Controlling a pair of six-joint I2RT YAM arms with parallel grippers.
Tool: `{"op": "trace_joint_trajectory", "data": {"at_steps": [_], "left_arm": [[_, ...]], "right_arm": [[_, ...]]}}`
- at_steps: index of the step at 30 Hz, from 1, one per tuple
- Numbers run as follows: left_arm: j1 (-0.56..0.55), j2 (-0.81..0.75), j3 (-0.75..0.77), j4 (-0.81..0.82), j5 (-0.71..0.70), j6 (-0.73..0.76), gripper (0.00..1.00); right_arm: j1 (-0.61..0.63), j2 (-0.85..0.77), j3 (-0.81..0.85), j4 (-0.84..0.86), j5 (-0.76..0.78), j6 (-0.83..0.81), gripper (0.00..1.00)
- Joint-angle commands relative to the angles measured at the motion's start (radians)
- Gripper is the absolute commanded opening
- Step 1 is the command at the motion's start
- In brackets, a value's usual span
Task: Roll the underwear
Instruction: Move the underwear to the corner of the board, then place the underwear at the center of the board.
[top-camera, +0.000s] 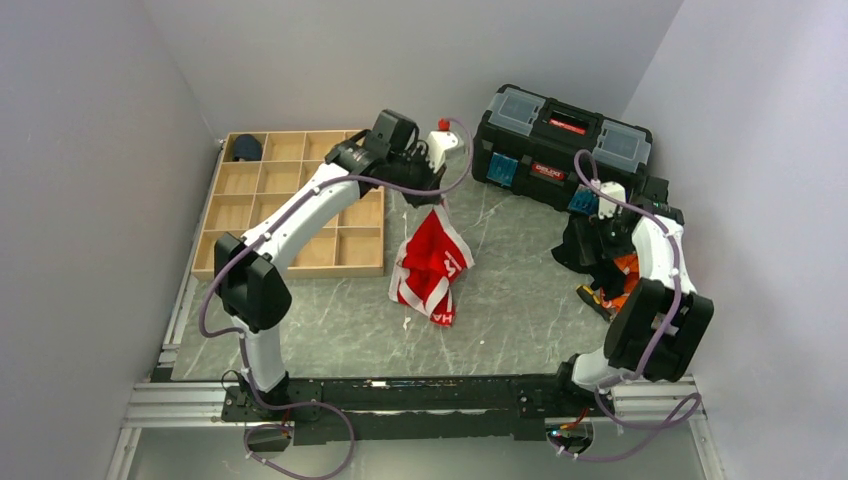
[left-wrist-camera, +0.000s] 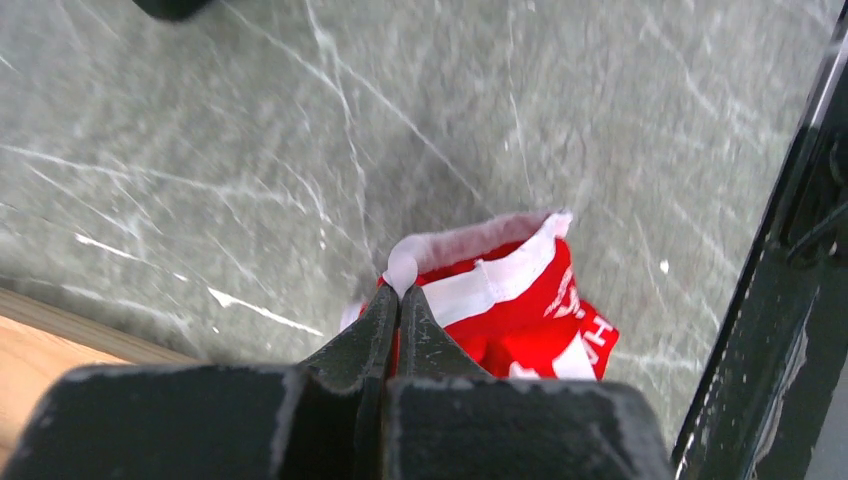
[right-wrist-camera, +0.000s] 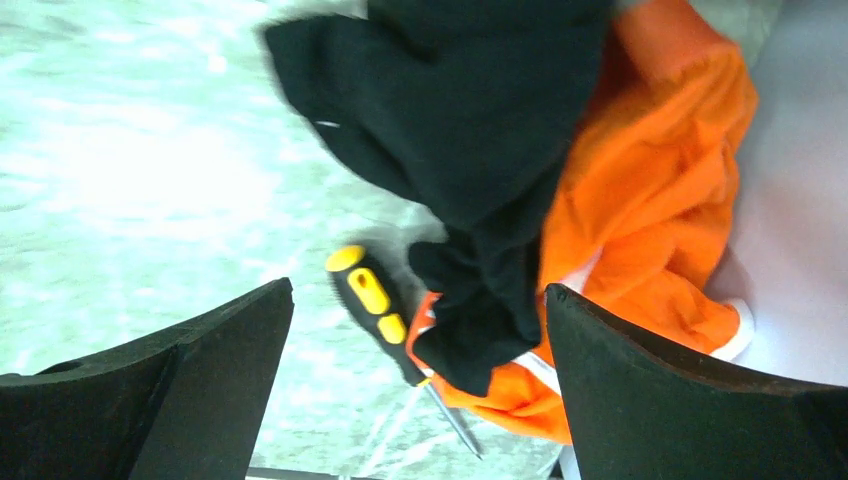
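Note:
The red underwear (top-camera: 432, 262) with white trim hangs unrolled over the middle of the table, its lower end touching the marble top. My left gripper (top-camera: 436, 197) is shut on its upper white-trimmed edge. In the left wrist view the two fingertips (left-wrist-camera: 398, 295) pinch the white band, and the red fabric (left-wrist-camera: 520, 320) droops below them. My right gripper (right-wrist-camera: 420, 310) stands wide open at the right side, above a pile of black cloth (right-wrist-camera: 470, 130) and orange cloth (right-wrist-camera: 650, 220), gripping nothing.
A wooden divided tray (top-camera: 262, 190) lies at the back left with a dark navy bundle (top-camera: 246, 148) in its far corner cell. A black toolbox (top-camera: 560, 148) stands at the back right. A yellow-and-black screwdriver (right-wrist-camera: 375, 300) lies beside the cloth pile.

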Motion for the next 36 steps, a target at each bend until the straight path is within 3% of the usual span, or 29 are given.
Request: {"op": "trace_joint_trajectory", "data": {"at_steps": [1,7,12,14,19,20,22,26,30,36], "left_arm": [[0.012,0.023,0.146,0.043,0.037,-0.078,0.00],[0.011,0.052,0.297,0.059,0.033,-0.148,0.00],[0.012,0.027,0.382,0.037,0.042,-0.179,0.00],[0.002,-0.025,0.292,0.062,0.062,-0.190,0.00],[-0.073,-0.188,-0.217,0.162,0.112,-0.166,0.00],[-0.096,-0.206,-0.302,0.161,0.108,-0.140,0.07],[-0.131,-0.227,-0.432,0.138,0.080,-0.070,0.40],[-0.143,-0.245,-0.567,0.069,-0.003,0.030,0.72],[-0.142,-0.337,-0.630,0.093,-0.090,0.072,0.87],[-0.061,-0.410,-0.641,0.156,-0.123,0.076,0.90]], "right_arm": [[0.063,-0.118,0.047,-0.058,-0.204,0.009,1.00],[0.219,-0.240,0.023,0.012,-0.338,0.077,0.99],[0.232,-0.240,0.061,0.049,-0.383,0.141,0.99],[0.232,-0.234,0.068,0.055,-0.394,0.150,0.99],[0.232,-0.229,0.056,0.054,-0.396,0.141,0.99],[0.234,-0.225,0.053,0.051,-0.402,0.135,0.99],[0.239,-0.212,0.048,0.038,-0.412,0.125,0.99],[0.273,-0.193,0.019,0.045,-0.435,0.114,0.99],[0.379,-0.173,-0.012,0.091,-0.428,0.115,0.99],[0.511,-0.073,-0.010,0.255,-0.367,0.184,0.99]]}}
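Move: The red underwear hangs pinched in the shut left gripper, its middle about 8 cm back and 15 cm below that hand. The table patch where it should land is 4 cm back, 5 cm right and 22 cm down. The compartment tray's middle lies some 28 cm left and 5 cm ahead, the toolbox 26 cm right and 13 cm ahead. From the right hand, the underwear is roughly 38 cm left and 2 cm back; the black cloth is 3 cm ahead and 3 cm left, 8 cm below. Swing the left gripper up about 12 cm and slightly forward with the underwear still pinched, then whip it down some 25 cm and back towards the base, opening the fingers on the way down to let go, and finish with a small lift. Meanwhile bring the open right gripper up off the black cloth and some 22 cm left towards the underwear, pausing midway, then sinking a little as the wrist turns counter-clockwise. ##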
